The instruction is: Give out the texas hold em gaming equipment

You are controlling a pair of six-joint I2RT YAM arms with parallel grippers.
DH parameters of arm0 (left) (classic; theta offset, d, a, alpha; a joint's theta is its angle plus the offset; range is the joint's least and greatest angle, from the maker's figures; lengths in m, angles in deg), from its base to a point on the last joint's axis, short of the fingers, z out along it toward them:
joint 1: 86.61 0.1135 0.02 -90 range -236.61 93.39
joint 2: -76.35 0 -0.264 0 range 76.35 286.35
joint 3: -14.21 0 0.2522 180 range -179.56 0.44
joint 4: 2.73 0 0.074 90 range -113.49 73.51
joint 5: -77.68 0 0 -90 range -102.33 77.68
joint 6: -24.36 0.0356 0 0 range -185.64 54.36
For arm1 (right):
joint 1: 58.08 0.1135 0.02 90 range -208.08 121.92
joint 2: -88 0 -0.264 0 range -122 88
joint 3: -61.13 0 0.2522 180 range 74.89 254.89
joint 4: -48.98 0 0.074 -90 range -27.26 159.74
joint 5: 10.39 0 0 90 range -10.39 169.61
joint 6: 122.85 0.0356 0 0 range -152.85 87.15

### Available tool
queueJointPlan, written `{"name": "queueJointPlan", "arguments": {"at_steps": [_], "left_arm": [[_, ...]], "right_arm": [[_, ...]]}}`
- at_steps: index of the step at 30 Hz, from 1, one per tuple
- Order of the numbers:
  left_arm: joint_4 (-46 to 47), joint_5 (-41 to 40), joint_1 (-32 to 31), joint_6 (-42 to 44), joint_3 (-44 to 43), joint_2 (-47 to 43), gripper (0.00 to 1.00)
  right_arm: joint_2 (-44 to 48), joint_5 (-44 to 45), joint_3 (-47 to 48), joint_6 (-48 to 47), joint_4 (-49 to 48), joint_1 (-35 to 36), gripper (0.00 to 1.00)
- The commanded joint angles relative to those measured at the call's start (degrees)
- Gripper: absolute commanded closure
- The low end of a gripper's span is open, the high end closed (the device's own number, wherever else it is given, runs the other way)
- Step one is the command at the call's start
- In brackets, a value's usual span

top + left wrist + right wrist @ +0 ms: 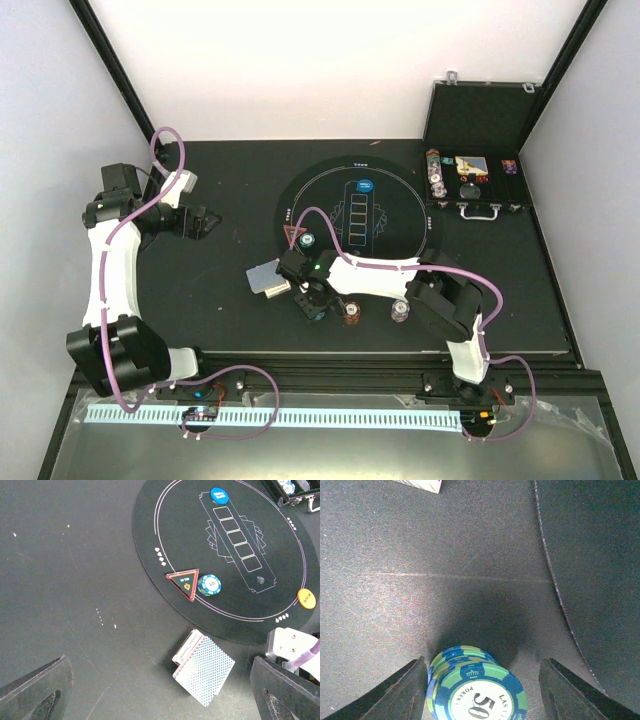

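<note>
A stack of green-and-blue poker chips (475, 692) stands on the table between the fingers of my right gripper (482, 665). The gripper is open: its left finger is at the stack's edge and its right finger is well apart. From above, the right gripper (312, 303) hangs just off the round mat's near-left rim. The deck of cards (202, 672) with grey-blue backs lies to its left. A red triangle (184, 582) and one green chip (209, 585) sit on the mat (175, 530), with a blue button (218, 494) and an orange button (306, 598). My left gripper (210, 222) is open and empty at the far left.
A brown-red chip stack (352, 313) and a whitish stack (401, 311) stand near the table's front edge. An open black case (475, 190) with more chips lies at the back right. White walls enclose the table on three sides.
</note>
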Motion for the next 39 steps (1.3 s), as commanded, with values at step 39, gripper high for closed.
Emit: {"name": "queueJointPlan", "arguments": {"at_steps": [39], "left_arm": [[-1.65, 0.83, 0.50, 1.37, -2.15, -1.24, 0.01]], "right_arm": [[-2.81, 6.59, 22.39, -5.12, 8.44, -20.73, 0.63]]}}
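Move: The teal chip stack stands between the right hand's open fingers, its middle about 1 cm below the hand point. The red chip stack is level with it and some 8 cm to the right; the card deck lies about 7 cm ahead and 10 cm left, and the chip already placed is about 15 cm ahead and 2 cm left. From the idle left hand the teal stack lies roughly 13 cm back, 22 cm right and 23 cm below. The right fingers pinch the teal stack's top, lift it 9 cm and speed some 12 cm forward over the mat. ##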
